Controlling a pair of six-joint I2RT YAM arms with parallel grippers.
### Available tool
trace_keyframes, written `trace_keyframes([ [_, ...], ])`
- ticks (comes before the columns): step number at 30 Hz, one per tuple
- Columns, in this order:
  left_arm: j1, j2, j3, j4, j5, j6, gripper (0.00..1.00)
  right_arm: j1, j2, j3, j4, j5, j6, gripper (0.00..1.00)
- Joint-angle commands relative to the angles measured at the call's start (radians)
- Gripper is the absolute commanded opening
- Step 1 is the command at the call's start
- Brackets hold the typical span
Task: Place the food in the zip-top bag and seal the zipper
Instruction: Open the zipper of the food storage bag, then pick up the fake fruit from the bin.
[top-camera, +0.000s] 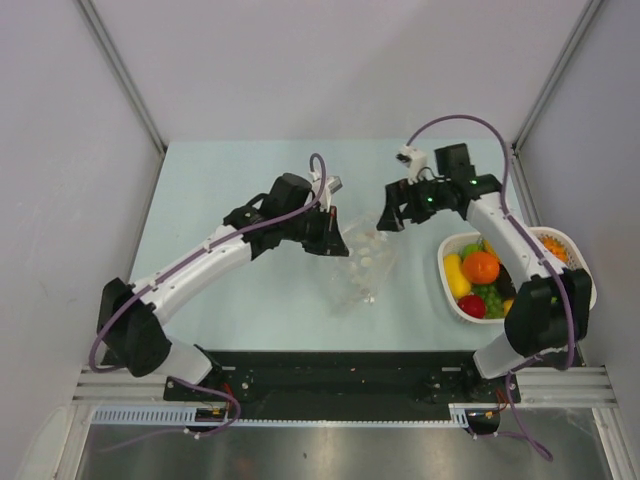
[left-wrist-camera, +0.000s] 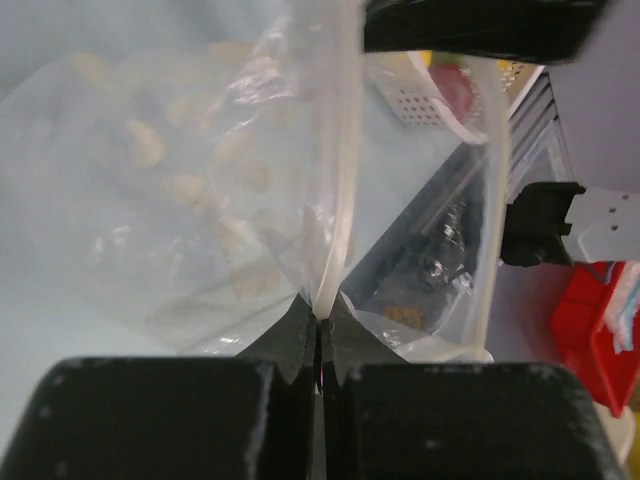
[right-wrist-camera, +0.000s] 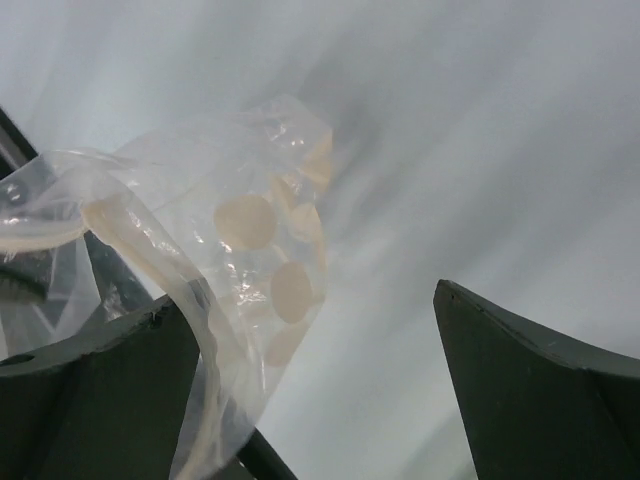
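The clear zip-top bag (top-camera: 364, 266) hangs from my left gripper above the table between both arms, its mouth lifted. My left gripper (top-camera: 326, 232) is shut on the bag's whitish zipper (left-wrist-camera: 344, 205), pinching the strip at the fingertips (left-wrist-camera: 322, 318). My right gripper (top-camera: 390, 215) hovers just right of the bag's upper edge, open, with nothing between its fingers. In the right wrist view the bag (right-wrist-camera: 250, 225) drapes against the left finger (right-wrist-camera: 100, 390). The food sits in the white basket (top-camera: 447, 285): an orange (top-camera: 481, 266), a yellow mango (top-camera: 456, 276), green grapes (top-camera: 490, 297) and a red piece (top-camera: 472, 306).
The basket stands at the right edge, partly under the right arm's forearm (top-camera: 510, 235). Grey walls enclose the table on three sides. A black rail (top-camera: 340, 375) runs along the near edge. A red object (left-wrist-camera: 600, 335) shows beyond the table in the left wrist view.
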Motion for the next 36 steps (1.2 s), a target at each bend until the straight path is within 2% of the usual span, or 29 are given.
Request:
trace_keyframes([
  [1,0.042,0.073,0.036,0.076,0.098,-0.106,0.0,-0.193,-0.182,-0.054,-0.141,-0.026,-0.126,1.0],
  [4,0.042,0.096,0.053,0.085,0.088,-0.1,0.0,-0.324,-0.244,-0.058,-0.264,0.005,-0.241,1.0],
  [7,0.042,0.098,0.04,0.112,0.08,-0.106,0.0,-0.396,-0.269,-0.062,-0.368,0.106,-0.381,1.0],
  [13,0.042,0.099,0.018,0.114,0.071,-0.096,0.0,-0.442,-0.28,-0.128,-0.406,0.313,-0.513,1.0],
  [21,0.042,0.11,0.044,0.097,0.074,-0.066,0.0,-0.439,-0.22,-0.231,-0.295,0.424,-0.551,1.0],
  [34,0.042,0.09,0.021,0.091,0.019,-0.028,0.0,-0.4,-0.18,-0.361,-0.133,0.499,-0.562,1.0],
  [36,0.041,0.09,0.021,0.086,0.012,-0.025,0.0,-0.393,-0.191,-0.363,-0.136,0.501,-0.556,0.96],
])
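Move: The right hand, wide open beside the bag's free rim, goes for the orange in the basket: about 24 cm to its right, 6 cm back and 13 cm lower. Around it in the basket the long yellow fruit lies some 6 cm left and 2 cm back of the orange, the green pepper about 5 cm farther out and 2 cm left of it, and the red fruit roughly 10 cm nearer the base and 2 cm left of it. From the left hand the orange is some 36 cm right, 7 cm ahead and 14 cm down. Fingers still wide, the right hand leaves the bag's rim and swings about 24 cm right and some 7 cm back, rising a little first, then sinking to roughly 10 cm lower as the wrist rolls nearly 40 degrees to point down, its fingertips coming astride the orange. The left keeps its pinch on the rim, easing forward and down 2–3 cm early on, then all but still. ##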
